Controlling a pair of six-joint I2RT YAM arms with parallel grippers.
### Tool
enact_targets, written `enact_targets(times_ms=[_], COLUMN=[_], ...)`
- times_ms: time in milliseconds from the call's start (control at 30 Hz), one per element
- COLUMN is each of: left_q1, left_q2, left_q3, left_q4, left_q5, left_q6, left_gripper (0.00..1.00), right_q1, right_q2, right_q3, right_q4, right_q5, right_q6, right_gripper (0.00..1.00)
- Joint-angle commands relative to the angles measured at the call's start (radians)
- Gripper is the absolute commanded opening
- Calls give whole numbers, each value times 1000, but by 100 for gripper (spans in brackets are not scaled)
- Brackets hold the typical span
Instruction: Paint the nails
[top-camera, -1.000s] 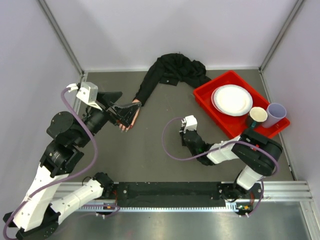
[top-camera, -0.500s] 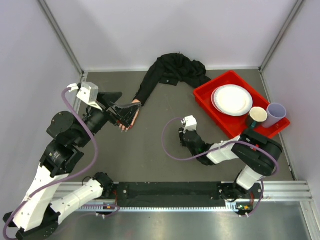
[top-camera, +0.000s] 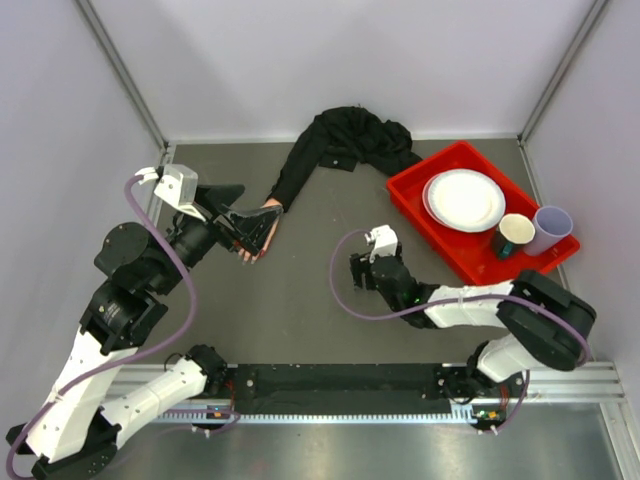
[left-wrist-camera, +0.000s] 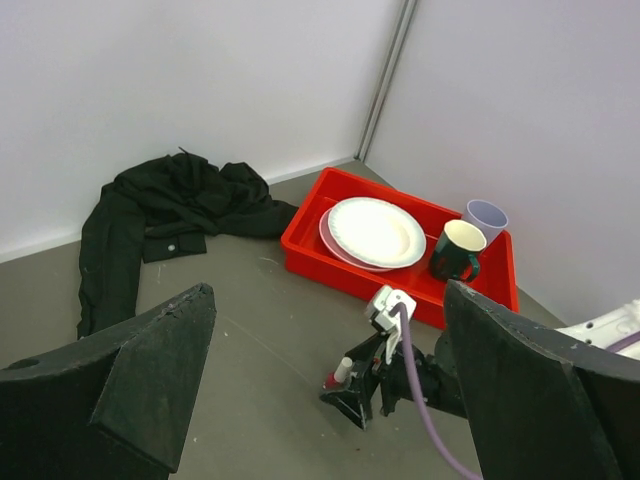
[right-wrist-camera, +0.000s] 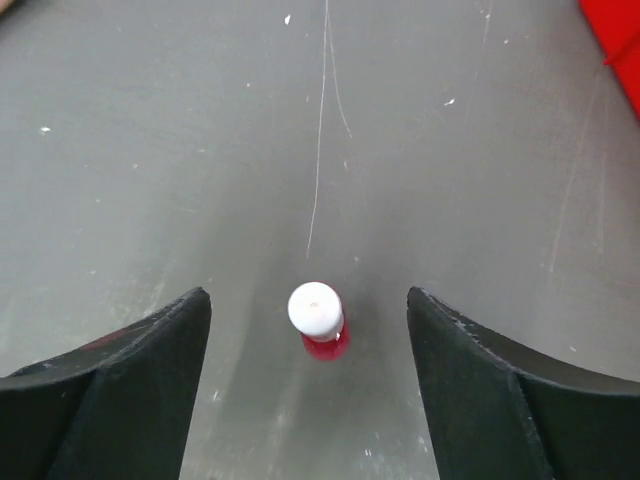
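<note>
The peach mannequin hand (top-camera: 246, 255) lies at the left of the table. Its black sleeve (top-camera: 330, 145) runs to the back wall. My left gripper (top-camera: 252, 228) hovers over the hand, open and holding nothing, and covers most of it. The nails in view are painted red. A small red polish bottle (right-wrist-camera: 320, 320) with a white cap stands upright on the table. It sits between the open fingers of my right gripper (right-wrist-camera: 308, 295), touching neither. The left wrist view also shows the bottle (left-wrist-camera: 340, 374) beside the right gripper (left-wrist-camera: 365, 395).
A red tray (top-camera: 478, 262) at the right holds a white plate, a pink plate and a dark mug (top-camera: 515, 232). A lilac cup (top-camera: 550, 228) stands at its right edge. The bunched sleeve fabric (left-wrist-camera: 170, 200) lies against the back wall.
My right gripper has gone from shut to open, letting go of the polish bottle, and has risen a little. The left arm has not moved.
</note>
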Motion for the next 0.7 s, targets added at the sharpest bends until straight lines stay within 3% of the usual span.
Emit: enact_targets(times_ms=[0, 233, 333, 367, 500, 600, 667], left_q1=[0, 0, 2, 2, 2, 2, 2], left_q2=[9, 7, 19, 22, 48, 71, 78], left_q3=[6, 9, 25, 35, 58, 88, 106], left_q4=[16, 17, 21, 24, 36, 34, 36], left_q5=[-13, -23, -66, -67, -81, -87, -86], left_q6=[10, 13, 22, 27, 45, 54, 56], left_gripper=[99, 99, 99, 99, 99, 99, 99], right_q1=[13, 14, 16, 16, 16, 16, 16], right_q2=[-122, -455, -588, -610, -623, -599, -609], right_q3=[46, 77, 181, 274, 564, 736, 792], right_q4=[-117, -443, -679, -818, -1118, -1255, -1248], right_q5=[-10, -39, -10, 7, 173, 252, 252], right_q6=[22, 52, 55, 59, 80, 65, 26], right_gripper=[78, 82, 83, 83, 96, 99, 99])
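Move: Right between the open right fingers, the nail polish bottle stands with its middle about 1 cm ahead of that hand and 3 cm below. From the same hand, the model hand lies some 24 cm to the left and 9 cm ahead, while the red bin's middle is roughly 24 cm to the right and 12 cm ahead, both slightly lower. From the high left hand, the bottle is about 10 cm ahead, 18 cm to the right and 42 cm down. Rising ever faster from around the bottle it has already let go of, the empty right hand climbs about 29 cm, drawing some 8 cm to the right and 4 cm back and ending high, nearer the red bin. Its fingers spread from mostly to fully open as their tips lift and the wrist rolls left side up. The empty left hand eases about 2 cm forward, fingers still wide. ##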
